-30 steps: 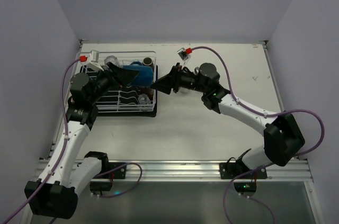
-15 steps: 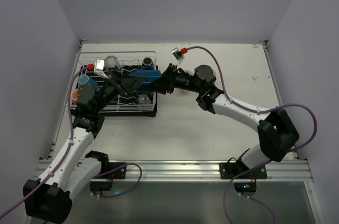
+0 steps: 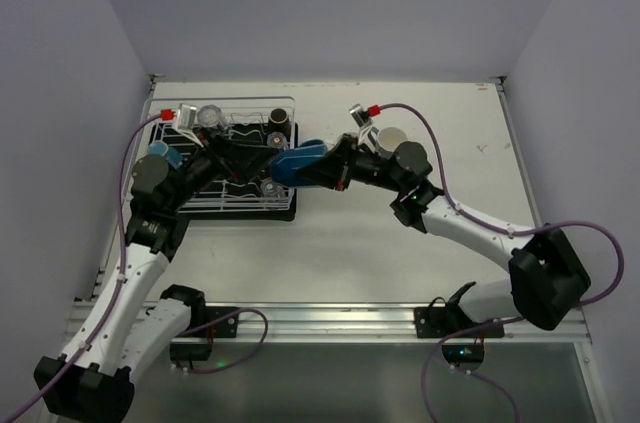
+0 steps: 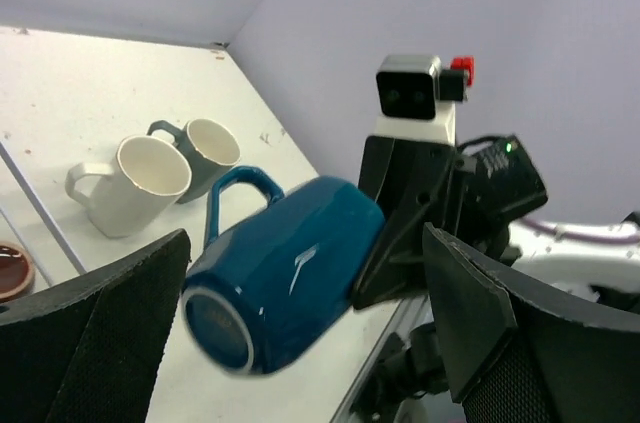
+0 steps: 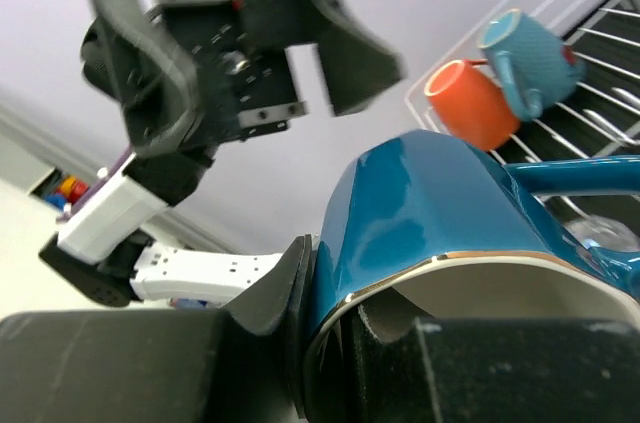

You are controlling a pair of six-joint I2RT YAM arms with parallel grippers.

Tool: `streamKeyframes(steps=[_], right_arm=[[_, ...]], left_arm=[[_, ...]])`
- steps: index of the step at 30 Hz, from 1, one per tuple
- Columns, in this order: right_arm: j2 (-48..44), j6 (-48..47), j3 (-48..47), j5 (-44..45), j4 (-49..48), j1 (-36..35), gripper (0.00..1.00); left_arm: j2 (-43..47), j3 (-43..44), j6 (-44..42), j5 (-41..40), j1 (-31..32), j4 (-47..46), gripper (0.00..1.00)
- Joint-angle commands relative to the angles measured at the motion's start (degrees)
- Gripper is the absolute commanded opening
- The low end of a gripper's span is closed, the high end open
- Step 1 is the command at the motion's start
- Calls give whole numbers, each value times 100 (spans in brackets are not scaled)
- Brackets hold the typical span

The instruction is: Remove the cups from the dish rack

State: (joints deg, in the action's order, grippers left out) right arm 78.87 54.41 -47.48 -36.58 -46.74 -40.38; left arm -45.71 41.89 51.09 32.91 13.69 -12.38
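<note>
A dark blue mug (image 3: pixel 298 165) hangs on its side just past the right edge of the dish rack (image 3: pixel 225 205). My right gripper (image 3: pixel 330 171) is shut on its rim, one finger inside and one outside (image 5: pixel 300 293). My left gripper (image 3: pixel 255 158) is open over the rack's right part, its fingers (image 4: pixel 95 338) spread wide on either side of the mug's base (image 4: pixel 290 273) without touching it. In the rack sit a light blue mug (image 3: pixel 165 153), an orange mug (image 5: pixel 470 103), a glass tumbler (image 3: pixel 210 118) and a dark brown cup (image 3: pixel 280 120).
A cream mug (image 4: pixel 135 183) and a grey mug (image 4: pixel 205 151) stand on the white table right of the rack, close behind my right arm. The side walls run along the table's left and right edges.
My right gripper has shut on the dark blue mug's rim and drawn it right, off the rack. My left gripper has opened and let the mug go.
</note>
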Motion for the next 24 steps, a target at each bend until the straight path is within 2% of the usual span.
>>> streamKeyframes(steps=[1, 3, 4, 5, 6, 7, 8, 10, 13, 15, 17, 24], right_arm=[[-723, -141, -94, 152, 4, 293, 0], [-1091, -299, -120, 98, 505, 451, 0], [-1258, -743, -182, 168, 952, 504, 0], [-1425, -1026, -391, 569, 2166, 557, 0], [-1592, -1368, -532, 842, 2848, 679, 0], [-1803, -1955, -717, 1167, 4160, 759, 0], [-1849, -2170, -1110, 1719, 4686, 873, 0], [-1823, -2644, -1437, 2091, 6002, 1373, 0], [-1482, -3137, -2244, 3303, 7182, 1893, 0], [-1226, -3348, -2536, 4188, 7503, 2138, 0], [-789, -3551, -2974, 4658, 7829, 2332, 0], [565, -3876, -3750, 4695, 8128, 3185, 0]], left_arm=[[220, 188, -1082, 690, 46, 806, 100], [308, 197, -1355, 761, 46, 1219, 100], [361, 232, -1495, 752, 46, 1473, 100], [475, 302, -1827, 674, 46, 1911, 100], [528, 459, -2013, 404, 46, 2150, 100], [572, 539, -2407, 244, 46, 2361, 100], [668, 627, -2611, -123, 46, 2790, 100], [739, 777, -3093, -485, 54, 3083, 100], [932, 725, -3508, -987, 46, 3382, 100], [1038, 524, -3545, -1251, 46, 3392, 100], [1230, 347, -3518, -1417, 46, 3330, 100], [1601, -524, -3501, -2103, 449, 3171, 100]])
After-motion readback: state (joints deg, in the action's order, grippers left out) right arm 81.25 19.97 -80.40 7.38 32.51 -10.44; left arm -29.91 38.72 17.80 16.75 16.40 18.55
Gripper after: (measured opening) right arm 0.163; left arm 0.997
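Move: The right hand holds the blue cup by its rim. The free table spot beyond the standing cups lies about 26 cm ahead, 31 to its right and 27 below; the grey cup stands some 27 ahead and 21 right, the white cup 25 ahead and 7 right, both equally low. From the empty left hand, the light-blue cup is about 21 cm ahead, 37 left and 27 below, the orange cup 11 ahead, 40 left. Carry the blue cup with the right gripper some 30 cm to the right and nearly 20 forward, past the near side of the white and grey cups, sinking about 6 cm late on; keep the rim pinched while swinging the fingers clockwise from leftward to forward and down. Draw the open left gripper down, left and slightly back towards the rack's left-hand cups, rolling its left side up. ##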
